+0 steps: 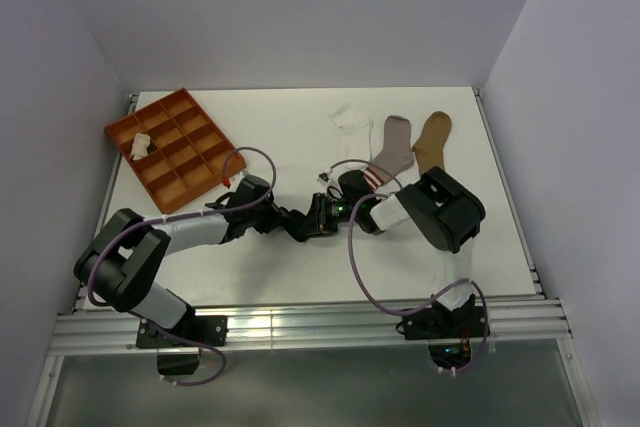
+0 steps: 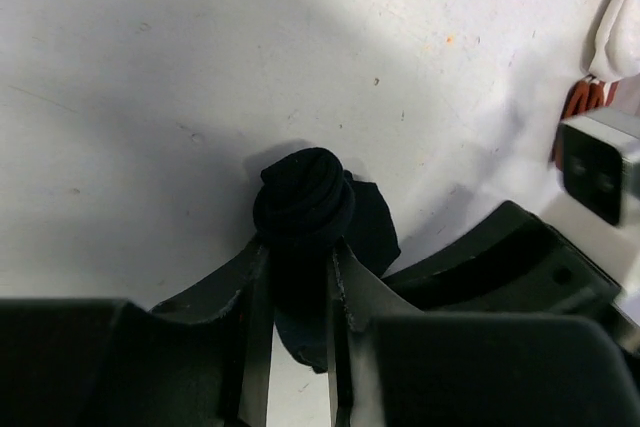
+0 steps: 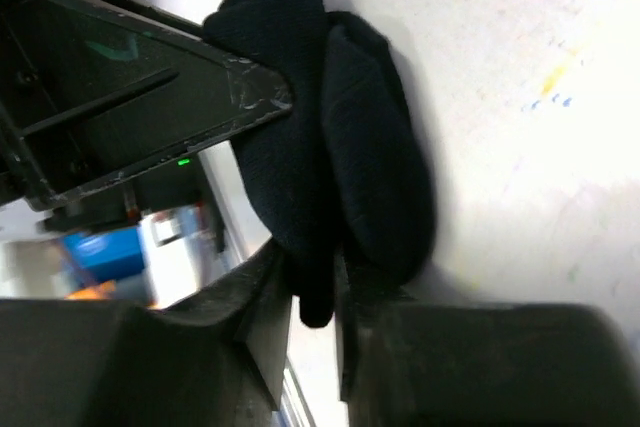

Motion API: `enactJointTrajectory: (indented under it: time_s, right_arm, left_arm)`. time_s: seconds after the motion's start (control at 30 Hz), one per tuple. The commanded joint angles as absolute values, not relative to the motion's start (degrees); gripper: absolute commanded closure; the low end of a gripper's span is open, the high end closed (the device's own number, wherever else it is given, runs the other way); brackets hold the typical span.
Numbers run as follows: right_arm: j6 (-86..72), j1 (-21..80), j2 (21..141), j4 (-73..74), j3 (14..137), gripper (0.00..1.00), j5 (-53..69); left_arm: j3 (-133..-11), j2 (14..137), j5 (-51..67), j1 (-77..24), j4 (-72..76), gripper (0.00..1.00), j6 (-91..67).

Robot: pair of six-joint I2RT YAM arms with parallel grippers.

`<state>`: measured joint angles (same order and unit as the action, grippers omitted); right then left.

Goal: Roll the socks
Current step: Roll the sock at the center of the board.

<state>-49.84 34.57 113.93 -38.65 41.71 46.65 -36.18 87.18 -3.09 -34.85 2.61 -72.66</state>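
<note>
A black sock [image 2: 305, 202], wound into a tight roll, lies on the white table with a loose flap beside it. My left gripper [image 2: 298, 247] is shut on the roll from the near side. In the right wrist view the same black sock [image 3: 340, 157] hangs as two thick folds, and my right gripper [image 3: 310, 267] pinches its lower edge. The two grippers meet tip to tip at mid-table, left gripper [image 1: 283, 218] and right gripper [image 1: 342, 211], with the black sock showing between them from above. A white sock [image 1: 350, 123], a grey sock with a red-striped cuff [image 1: 392, 147] and a tan sock [image 1: 432, 139] lie flat behind them.
An orange compartment tray [image 1: 120, 130] sits at the back left with a rolled pale sock [image 1: 140, 144] in one cell. The left arm's finger [image 3: 200, 97] crosses the right wrist view. Cables loop over both arms.
</note>
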Motion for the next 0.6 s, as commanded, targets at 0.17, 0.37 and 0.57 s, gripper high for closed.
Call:
enactJointTrajectory:
  time_s: [0.17,0.37,0.57]
  right_arm:
    - [-31.4,41.8,96.9,-12.7,43.0,0.57,19.1]
    - [-23.8,50.9,87.0,-11.4,41.8,0.52,-5.5]
    - [-16.8,59.8,85.1,-14.9,41.8,0.46,-17.5]
  left_arm:
    - [-40.0,90.4,-8.5,-36.2,-13.3,1.0,-65.6]
    - [-43.5,92.0,-8.8,-36.7,-17.4,1.0,-62.5]
    - [-44.6,92.5,-7.6,-36.8,-18.1,1.0,-61.7]
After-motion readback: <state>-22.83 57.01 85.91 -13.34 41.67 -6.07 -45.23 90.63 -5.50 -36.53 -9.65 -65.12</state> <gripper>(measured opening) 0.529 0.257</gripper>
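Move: The black sock's bundle sits between the hands: its middle is about 4 cm right and 2 cm back of the left hand, whose fingers are already shut on it. From the right fingertips, still around its other end, that middle is some 3 cm left and 2 cm ahead. From the right hand, the grey striped sock lies roughly 19 cm right and 21 cm ahead, the white sock about 11 cm right and 26 cm ahead, both about 2 cm lower. The right fingers let go of their end of the black sock, opening to about half, and the right hand lifts some 6 cm, slowly at first. As it rises, the wrist rolls over by around 45 degrees and the fingers, which had pointed left, tip farther down. The left hand keeps its pinch in place, only twisting about 10 degrees. ##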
